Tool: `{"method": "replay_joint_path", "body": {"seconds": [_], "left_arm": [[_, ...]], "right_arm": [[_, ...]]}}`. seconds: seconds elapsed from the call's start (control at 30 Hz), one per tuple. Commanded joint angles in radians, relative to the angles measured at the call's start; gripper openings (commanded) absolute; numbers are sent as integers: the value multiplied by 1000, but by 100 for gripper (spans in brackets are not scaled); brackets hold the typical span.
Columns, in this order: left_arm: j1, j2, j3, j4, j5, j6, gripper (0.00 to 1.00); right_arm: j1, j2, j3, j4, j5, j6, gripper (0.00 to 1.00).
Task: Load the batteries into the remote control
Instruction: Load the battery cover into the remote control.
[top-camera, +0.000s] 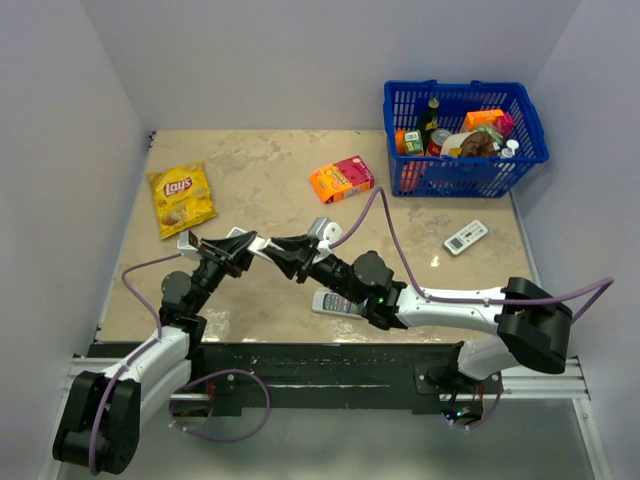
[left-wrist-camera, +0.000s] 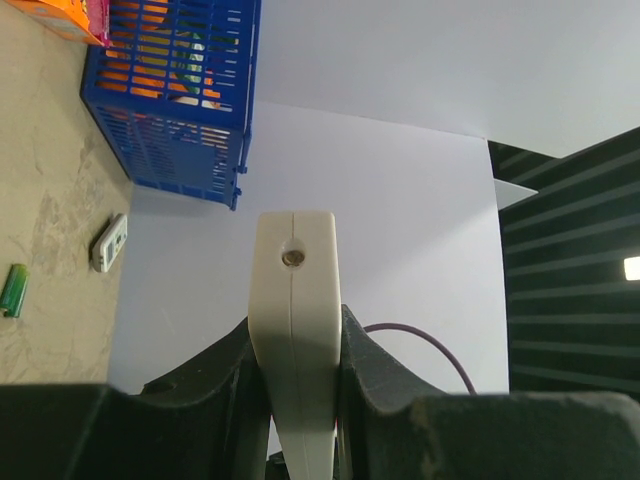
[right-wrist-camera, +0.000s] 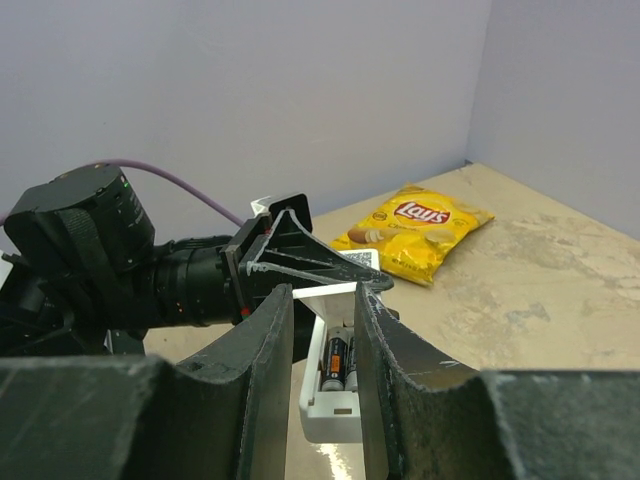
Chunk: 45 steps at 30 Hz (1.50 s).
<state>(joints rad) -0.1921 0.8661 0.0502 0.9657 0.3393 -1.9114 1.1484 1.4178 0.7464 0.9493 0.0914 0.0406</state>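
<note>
The slim white remote control (left-wrist-camera: 295, 260) hangs above the table, and my left gripper (left-wrist-camera: 296, 320) is shut on its flat sides. In the top view it is where the two grippers (top-camera: 255, 242) meet, with the left gripper (top-camera: 238, 250) on it and the right gripper (top-camera: 287, 248) on its cover. Its back faces up with the compartment uncovered (right-wrist-camera: 330, 415). Two dark batteries (right-wrist-camera: 340, 362) lie side by side inside. My right gripper (right-wrist-camera: 322, 292) is shut on a white cover piece (right-wrist-camera: 330, 296) tilted at the head of that compartment.
A yellow Lay's bag (top-camera: 181, 197) lies at the far left and an orange-pink box (top-camera: 341, 180) mid-table. A blue basket (top-camera: 465, 140) of groceries stands at the back right. A white remote with a display (top-camera: 466, 236) lies near it. A buttoned remote (top-camera: 335, 303) sits under my right arm. A green battery (left-wrist-camera: 13, 290) lies on the table.
</note>
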Motion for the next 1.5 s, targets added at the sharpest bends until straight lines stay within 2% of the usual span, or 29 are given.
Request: {"method": "replay_joint_path", "body": {"seconds": [0.0, 0.67, 0.87, 1.17, 1.33, 1.47], "left_arm": [[5, -3, -13, 94, -3, -41, 0], [6, 1, -9, 76, -28, -37, 0], [8, 8, -7, 70, -31, -28, 0], [10, 19, -7, 65, -31, -15, 0], [14, 14, -6, 48, -34, 14, 0], [19, 1, -3, 11, -42, 64, 0]], "right_arm": [[-3, -26, -15, -20, 14, -18, 29], [-3, -54, -35, -53, 25, -28, 33], [-3, -74, -36, -76, 31, -36, 40], [-4, -85, -30, -103, 42, -36, 43], [-3, -137, -10, -177, 33, -36, 56], [-3, -198, 40, -373, 48, -36, 68]]}}
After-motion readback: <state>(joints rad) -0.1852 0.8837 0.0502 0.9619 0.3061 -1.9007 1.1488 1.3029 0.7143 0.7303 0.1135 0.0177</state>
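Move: The right fingers still hold the battery cover over the remote control's open battery bay; the bay's middle lies about 1 cm left of that hand, 1 cm back and 3 cm below. A grey remote lies on the table some 14 cm to the right, 8 cm back and 25 cm down; the chips bag is about 26 cm left and 19 cm ahead. From the left hand, gripping the remote, the bay is some 5 cm right and 1 cm back, about level. The right fingers let go of the battery cover, their gap roughly doubling. Meanwhile the hand sinks about 2 cm and eases some 2 cm to the right, fastest at the end, tipping its fingertips down by not quite 10 degrees and ending clear of the remote control's near end. The left hand keeps its grip and holds the remote nearly still. ##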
